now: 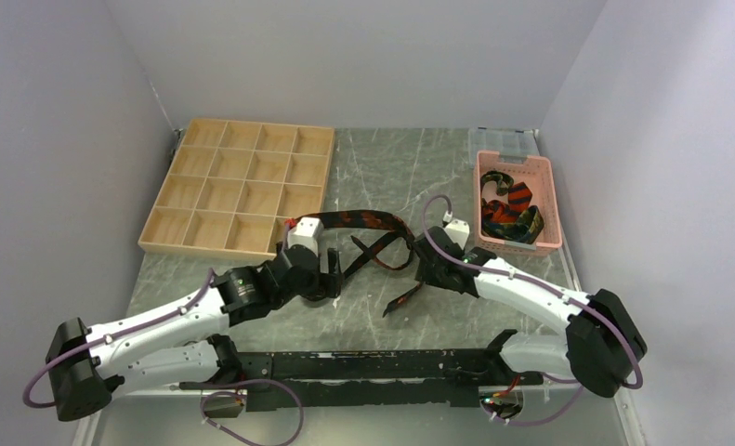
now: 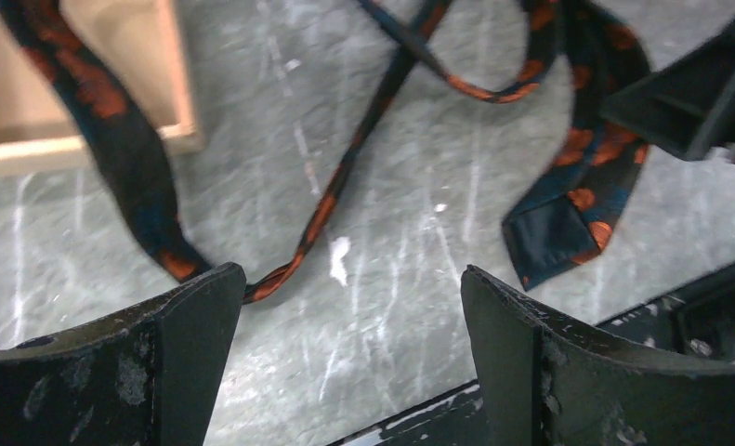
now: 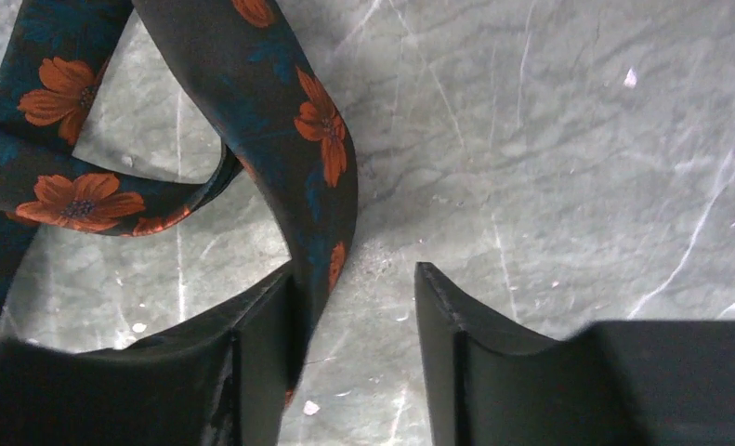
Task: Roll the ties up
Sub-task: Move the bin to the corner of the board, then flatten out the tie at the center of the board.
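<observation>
A black tie with orange flowers [image 1: 373,221] lies looped and twisted on the marble table between my two grippers. My left gripper [image 1: 334,277] is open and empty well above the table. In the left wrist view [image 2: 349,311] the tie's twisted narrow strip [image 2: 321,209] runs past the left fingertip [image 2: 201,307], and its wide end [image 2: 568,218] lies to the right. My right gripper [image 1: 423,268] is open. In the right wrist view [image 3: 354,307] a strip of the tie [image 3: 298,139] lies against the inner side of the left finger [image 3: 266,325]. Striped ties [image 1: 507,209] lie in the basket.
A pink slotted basket [image 1: 551,200] stands at the back right. A wooden tray with several compartments [image 1: 238,186] stands at the back left, and its corner shows in the left wrist view [image 2: 85,144]. The right gripper's black body [image 2: 698,98] shows there too.
</observation>
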Motion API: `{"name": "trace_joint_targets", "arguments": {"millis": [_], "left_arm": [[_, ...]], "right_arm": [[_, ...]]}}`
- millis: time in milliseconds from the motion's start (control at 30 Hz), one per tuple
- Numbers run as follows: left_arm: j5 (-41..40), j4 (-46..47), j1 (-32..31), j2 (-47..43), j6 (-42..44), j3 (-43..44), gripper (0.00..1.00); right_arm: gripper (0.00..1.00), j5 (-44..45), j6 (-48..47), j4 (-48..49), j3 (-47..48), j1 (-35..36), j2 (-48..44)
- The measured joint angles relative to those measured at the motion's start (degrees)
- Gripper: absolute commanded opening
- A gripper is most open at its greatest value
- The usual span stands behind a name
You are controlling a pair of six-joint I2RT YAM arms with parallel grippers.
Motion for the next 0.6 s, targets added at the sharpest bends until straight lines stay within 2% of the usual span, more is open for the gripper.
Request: {"name": "trace_joint_targets", "arguments": {"millis": [33, 67, 100, 233, 333, 500, 600], "left_arm": [[1.2, 1.7, 0.2, -0.1, 0.9, 0.0, 0.94], [2.3, 3.1, 0.3, -0.2, 1.9, -0.1, 0.94], [3.6, 4.9, 0.5, -0.4, 3.2, -0.2, 0.94], [6.0, 9.2, 0.6, -3.6, 7.8, -0.8, 0.94], [4.0, 10.1, 0.8, -6.1, 9.5, -0.7, 0.94], [-3.1, 5.6, 3.7, -6.8, 10.2, 2.4, 0.94], [-4.7, 2.9, 6.8, -5.9, 10.4, 4.9, 0.94]], "right_arm": [[0.28, 0.0, 0.0, -0.1, -0.2, 0.1, 0.0], [0.04, -0.1, 0.0, 0.0, -0.4, 0.1, -0.1], [0.00, -0.2, -0.4, 0.0, -0.5, 0.1, -0.1], [0.00, 0.5, -1.2, -0.9, 0.1, 0.2, -1.1], [0.00, 3.3, -2.1, -2.8, 1.5, 0.2, -3.3], [0.00, 7.8, -3.6, -5.6, 4.2, -1.1, -10.7], [0.00, 10.0, -4.6, -7.5, 5.3, -2.1, -14.2]]}}
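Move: The tie's right-hand bend lies between the right hand's open fingers, barely 1 cm to its left and 1 cm below. The tie's loose end is about 9 cm back and 8 cm left. The bin stands some 17 cm ahead and 22 cm right, already at the board's corner; the wooden tray's middle is roughly 20 cm ahead and 42 cm left. From the left hand, the same bend is about 3 cm ahead, 23 cm right and 10 cm below. The tie's right-hand bend is pinched as the right fingers finish closing, then carried up about 8 cm and some 4 cm right, towards the bin, the fingers tipping about 15 degrees forward of straight down. The open, empty left hand first swings slightly right, then rises some 7 cm while going forward and back left over the tie's left part, its fingers tilting up. ##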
